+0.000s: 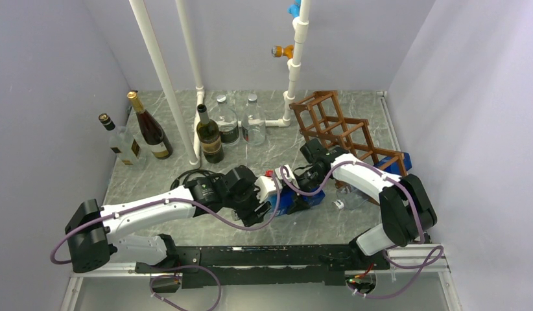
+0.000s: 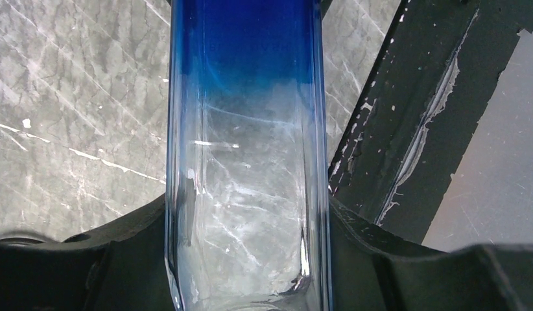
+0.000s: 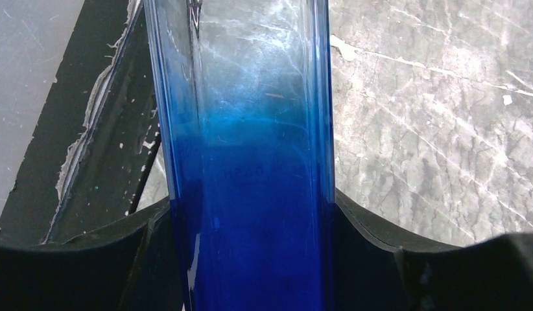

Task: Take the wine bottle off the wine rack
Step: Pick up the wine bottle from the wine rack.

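Note:
The wine bottle (image 1: 291, 199), blue glass fading to clear, lies level above the middle of the table, off the wine rack (image 1: 335, 126), which stands at the back right. My left gripper (image 1: 267, 194) is shut on its clear end. In the left wrist view the bottle (image 2: 248, 129) fills the gap of the gripper (image 2: 248, 220), both fingers (image 2: 380, 259) pressing on the glass. My right gripper (image 1: 307, 184) is shut on the blue end. There the bottle (image 3: 251, 129) sits tight between that gripper's (image 3: 251, 227) fingers (image 3: 393, 259).
Several upright bottles (image 1: 149, 126) stand at the back left, beside the white pipes (image 1: 163, 78). A clear bottle (image 1: 350, 197) lies under the right arm by the rack. A blue object (image 1: 399, 162) sits at the rack's right end. A black rail (image 1: 264, 259) runs along the near edge.

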Tool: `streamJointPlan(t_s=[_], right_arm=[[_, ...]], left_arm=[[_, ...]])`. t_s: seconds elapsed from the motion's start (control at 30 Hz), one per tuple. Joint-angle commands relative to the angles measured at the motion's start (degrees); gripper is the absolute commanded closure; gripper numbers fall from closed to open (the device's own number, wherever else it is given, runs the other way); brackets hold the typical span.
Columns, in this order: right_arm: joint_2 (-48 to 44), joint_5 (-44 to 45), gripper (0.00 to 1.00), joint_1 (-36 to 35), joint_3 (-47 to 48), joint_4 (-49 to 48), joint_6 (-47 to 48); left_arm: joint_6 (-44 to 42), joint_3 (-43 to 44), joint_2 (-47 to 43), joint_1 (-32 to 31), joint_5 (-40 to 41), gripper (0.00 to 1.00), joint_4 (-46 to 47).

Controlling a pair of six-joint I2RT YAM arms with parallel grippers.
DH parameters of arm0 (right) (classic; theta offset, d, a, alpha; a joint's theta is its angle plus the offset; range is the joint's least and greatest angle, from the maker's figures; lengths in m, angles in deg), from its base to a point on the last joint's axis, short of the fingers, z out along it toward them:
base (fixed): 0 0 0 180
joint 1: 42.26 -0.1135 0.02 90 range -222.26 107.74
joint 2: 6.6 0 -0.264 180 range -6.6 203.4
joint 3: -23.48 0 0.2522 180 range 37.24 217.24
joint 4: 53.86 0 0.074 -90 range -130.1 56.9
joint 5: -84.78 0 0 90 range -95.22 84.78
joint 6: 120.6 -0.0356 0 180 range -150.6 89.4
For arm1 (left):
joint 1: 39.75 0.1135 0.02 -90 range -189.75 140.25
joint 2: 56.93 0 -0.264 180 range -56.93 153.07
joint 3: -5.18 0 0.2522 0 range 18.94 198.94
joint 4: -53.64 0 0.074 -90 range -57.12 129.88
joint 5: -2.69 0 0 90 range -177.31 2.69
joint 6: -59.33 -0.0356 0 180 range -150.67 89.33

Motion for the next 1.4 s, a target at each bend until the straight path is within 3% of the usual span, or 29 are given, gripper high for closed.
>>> streamJointPlan(t_s=[0.0,0.13,0.7,0.83,1.37], right_arm=[[0.19,-4.17,1.00,-0.19,2.06,2.27,1.16],[0.52,-4.45,1.00,-0.19,2.19,2.44,1.09],[0.99,-4.68,1.00,-0.15,2.64,2.87,0.85],[0.83,-5.14,1.00,-0.11,2.85,3.15,0.85],[-0.84,-11.18,1.00,3.13,5.07,4.97,-1.34]], left_arm=[[2.44,0.50,-5.63,-0.09,2.21,0.49,15.11],[2.82,-1.04,-6.33,-0.09,3.27,0.37,15.68],[2.96,-2.89,-9.21,-0.09,5.99,0.19,16.34],[3.62,-4.52,-12.25,-0.02,8.16,0.01,17.67],[11.61,-18.48,-35.64,1.05,15.89,0.00,30.26]])
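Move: The blue bottle lies crosswise, neck to the left, with both hands already clamped on it. Its middle is about 3 cm to the right of the left hand and some 4 cm to the left of the right hand, level with both. The olive wine bottle stands some 14 cm ahead and 17 cm left of the left hand. A clear bottle lies about 18 cm to the right of the right hand, roughly 6 cm lower. The left fingers let go of the blue bottle, opening wide, and that hand climbs some 11 cm off it, first edging forward and right, then swinging about 5 cm back to the left as the wrist tips its fingers up from steeply down towards level, some 40 degrees in all. The right hand keeps its grip on the blue end, sinking only about a centimetre before it starts to rise again. ##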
